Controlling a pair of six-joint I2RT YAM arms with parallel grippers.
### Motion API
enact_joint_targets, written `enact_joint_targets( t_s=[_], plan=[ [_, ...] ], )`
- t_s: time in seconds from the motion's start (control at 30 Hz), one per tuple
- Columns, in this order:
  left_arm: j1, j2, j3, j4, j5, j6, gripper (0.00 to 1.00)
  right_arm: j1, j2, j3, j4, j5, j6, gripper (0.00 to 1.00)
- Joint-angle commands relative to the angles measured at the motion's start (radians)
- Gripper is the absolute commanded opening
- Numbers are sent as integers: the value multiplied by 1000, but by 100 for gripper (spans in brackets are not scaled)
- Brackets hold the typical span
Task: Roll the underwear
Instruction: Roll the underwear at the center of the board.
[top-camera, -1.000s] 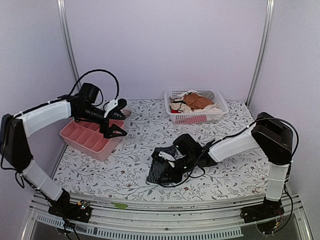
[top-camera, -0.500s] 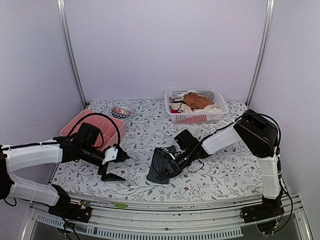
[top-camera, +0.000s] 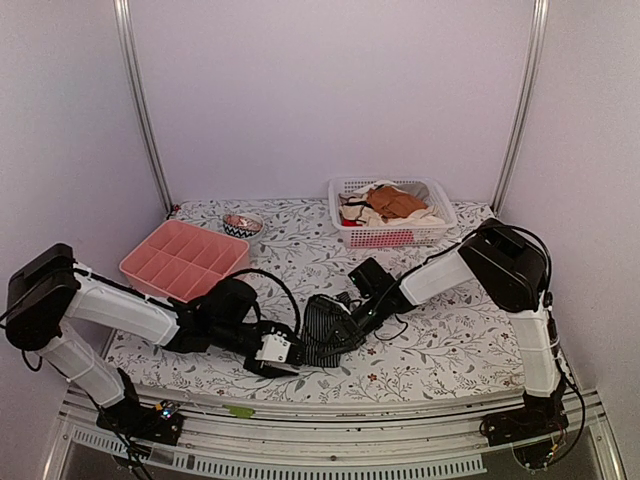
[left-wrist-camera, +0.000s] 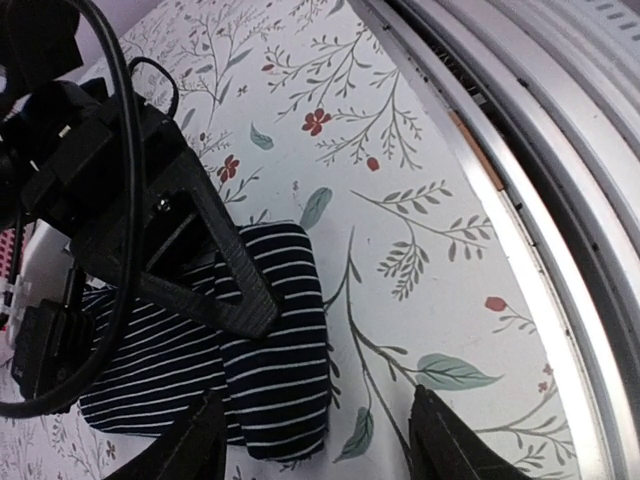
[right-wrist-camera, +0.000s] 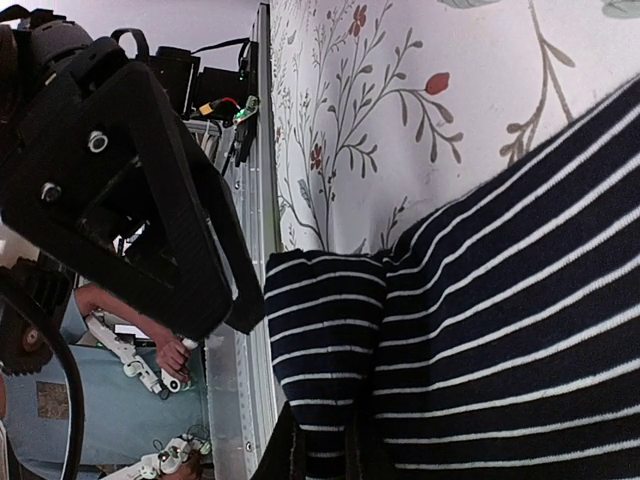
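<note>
The underwear (top-camera: 318, 322), dark navy with thin white stripes, lies bunched near the table's front middle, its near edge folded over. My right gripper (top-camera: 341, 334) is shut on that fold; in the right wrist view the striped cloth (right-wrist-camera: 500, 330) runs down between its fingers (right-wrist-camera: 325, 455). My left gripper (top-camera: 279, 354) sits low at the underwear's left end, open. In the left wrist view its fingers stand wide apart (left-wrist-camera: 315, 405), with the end of the folded underwear (left-wrist-camera: 280, 360) lying just ahead of them. The right gripper's black finger (left-wrist-camera: 190, 250) rests on the cloth there.
A pink divided tray (top-camera: 150, 262) stands at the back left, with a small patterned bowl (top-camera: 242, 224) behind it. A white basket (top-camera: 390, 237) of orange-brown and cream garments is at the back right. The metal front rail (left-wrist-camera: 520, 150) runs close to the left gripper.
My left arm has swung down from above the pink tray to the underwear's left end and its jaws have narrowed a little. The right gripper has kept hold of the fold.
</note>
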Motion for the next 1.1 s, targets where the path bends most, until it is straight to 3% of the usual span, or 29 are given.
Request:
enact_joint_targets(
  t_s=[0.0, 0.13, 0.4, 0.57, 0.73, 0.93, 1.07],
  plan=[
    [-35, 66, 29, 142, -79, -10, 62, 2, 78, 4, -54, 40, 3, 0],
    [-53, 133, 59, 140, -115, -2, 53, 1, 74, 0, -54, 50, 0, 0],
    [-66, 210, 140, -14, -186, -53, 21, -1, 28, -41, -2, 89, -5, 0],
    [-65, 179, 136, -121, -117, -29, 1, -44, -67, -112, 73, 165, 38, 32],
    [-50, 193, 230, -290, -48, -12, 0, -102, -263, -235, 133, 309, 39, 45],
    [47, 273, 414, -569, 145, -1, 0, -108, -548, -404, 142, 515, -64, 46],
    [128, 404, 605, -856, 296, 53, 0, -71, -707, -510, 155, 609, -106, 47]
  ],
)
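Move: The left hand, part-open and empty, has the folded near end of the underwear about 3 cm ahead, 5 cm to its right and 3 cm below. The flat rest of the cloth centres about 11 cm ahead and 7 cm right of it, and the pink organizer roughly 25 cm ahead and 23 cm left. The right hand already pinches that near end; the flat part's middle lies some 7 cm ahead of it and 1 cm left. The left fingers close and pinch the left part of the folded near end, after sliding about 3 cm right, 3 cm forward and 2 cm down, while the right hand keeps its hold. Only then do the right fingers open and let go, drawing off some 8 cm right, rising 6 to 7 cm and easing forward, its wrist turning clockwise and its fingertips swinging up. The left keeps its pinch and begins to tilt. ##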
